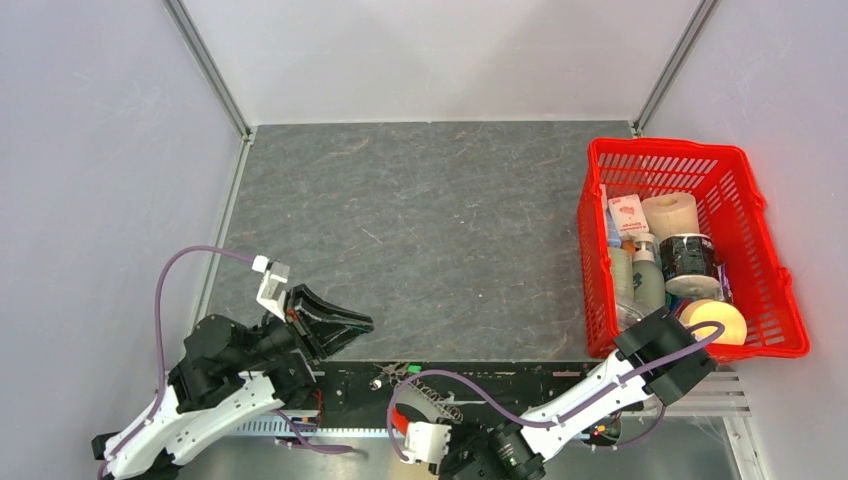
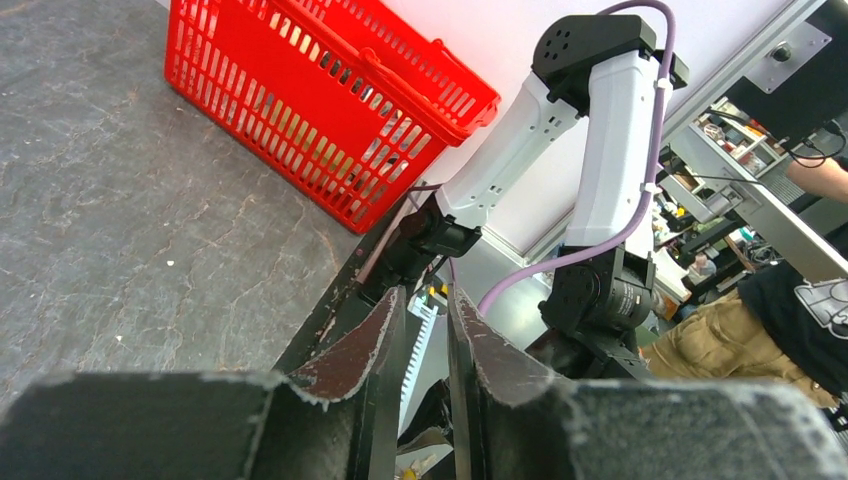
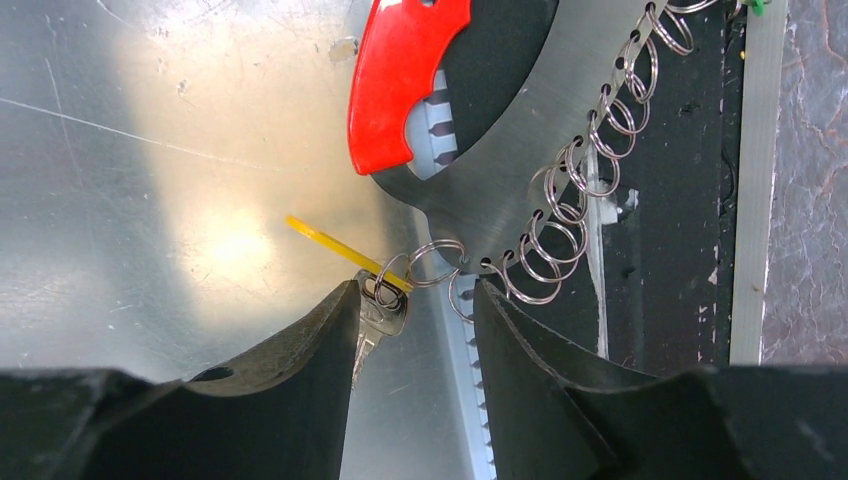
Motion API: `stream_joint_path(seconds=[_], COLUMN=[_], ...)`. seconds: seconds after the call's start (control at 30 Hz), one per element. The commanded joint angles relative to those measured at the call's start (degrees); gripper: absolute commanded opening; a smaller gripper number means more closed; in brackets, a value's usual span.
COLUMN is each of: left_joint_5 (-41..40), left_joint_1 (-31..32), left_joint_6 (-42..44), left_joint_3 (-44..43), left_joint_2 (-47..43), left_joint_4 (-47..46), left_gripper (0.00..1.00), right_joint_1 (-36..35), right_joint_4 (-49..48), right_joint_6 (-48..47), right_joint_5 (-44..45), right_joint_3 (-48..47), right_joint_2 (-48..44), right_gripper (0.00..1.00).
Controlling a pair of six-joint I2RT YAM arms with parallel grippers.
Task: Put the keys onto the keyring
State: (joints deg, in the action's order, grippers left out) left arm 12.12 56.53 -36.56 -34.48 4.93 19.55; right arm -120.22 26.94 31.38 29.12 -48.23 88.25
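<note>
In the right wrist view the keyring's red oval fob [image 3: 405, 80] lies at the top, with its chain of thin metal rings [image 3: 560, 220] running along a curved metal plate. A small metal key [image 3: 385, 312] with a yellow tag [image 3: 340, 247] lies on the shiny metal surface, its head through a ring and touching my left finger's inner edge. My right gripper [image 3: 415, 300] is open around the key and the last rings. In the top view the chain [image 1: 432, 397] and green tag [image 1: 411, 368] lie at the table's near edge. My left gripper [image 2: 427, 300] hangs above that edge, empty, with a narrow gap.
A red basket [image 1: 690, 158] with a paper roll, bottles and other goods stands at the right; it also shows in the left wrist view [image 2: 330, 110]. The right arm [image 2: 600, 150] folds back over the black front strip [image 1: 500, 378]. White walls enclose the grey table.
</note>
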Motion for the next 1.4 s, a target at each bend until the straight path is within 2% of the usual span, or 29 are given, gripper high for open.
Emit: stream_joint_path(seconds=[0.0,0.23,0.37,0.5,0.6,0.7,0.87,1.07,1.37], left_joint_5=[0.48,0.47,0.49,0.55,0.58,0.71,1.03,2.85,3.83], left_joint_1=[-0.11,-0.11,-0.11,-0.11,-0.11,-0.15,-0.12,-0.11,-0.12], left_joint_6=[2.18,2.41,2.63,2.76,2.8,2.76,2.31,2.04,1.55], left_joint_3=[0.15,0.11,-0.15,-0.46,-0.61,-0.52,-0.63,-1.3,-1.07], left_joint_2=[1.26,1.05,0.96,0.85,0.78,0.83,0.87,2.83,2.98], left_joint_4=[-2.32,-2.02,-1.64,-1.15,-1.09,-1.04,-1.69,-2.97,-4.96], left_gripper=[0.29,0.29,0.29,0.29,0.29,0.29,0.29,0.29,0.29], right_joint_1=[-0.04,0.66,1.0,1.87,2.02,2.23,2.36,2.8,3.03], right_joint_4=[-2.42,-3.45,-4.03,-4.27,-4.41,-4.39,-3.26,-4.07,-6.53], right_joint_6=[-0.82,-2.05,-1.84,-1.72,-1.63,-1.75,-2.65,-4.98,-9.55], right_joint_5=[2.33,1.07,0.93,-0.7,-2.08,-3.09,-0.36,7.72,12.63], right_joint_3=[-0.5,-0.87,-0.55,-0.46,-0.72,-0.9,-2.73,-5.52,-5.03], right_joint_2=[-0.49,-0.35,-0.47,0.21,0.62,0.7,-1.66,-11.83,-23.85], right_gripper=[0.52,0.51,0.47,0.3,0.21,0.01,0.0,0.0,0.0])
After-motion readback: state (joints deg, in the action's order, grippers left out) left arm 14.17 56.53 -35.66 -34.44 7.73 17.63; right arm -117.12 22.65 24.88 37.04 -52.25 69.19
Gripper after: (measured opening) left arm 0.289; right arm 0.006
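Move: The end ring of the keyring, where the yellow key hangs, lies almost between the right fingertips, about 1 cm to their left and 1 cm below. The yellow key is some 1 cm back. The red handle lies about 6 cm left and 1 cm ahead, the green key roughly 10 cm ahead and 5 cm left. From the left hand the ring is about 12 cm back, 6 cm right and 28 cm below. The right hand eases left, pinches the keyring's end ring shut, then lifts it quickly about 14 cm, drifting left. ##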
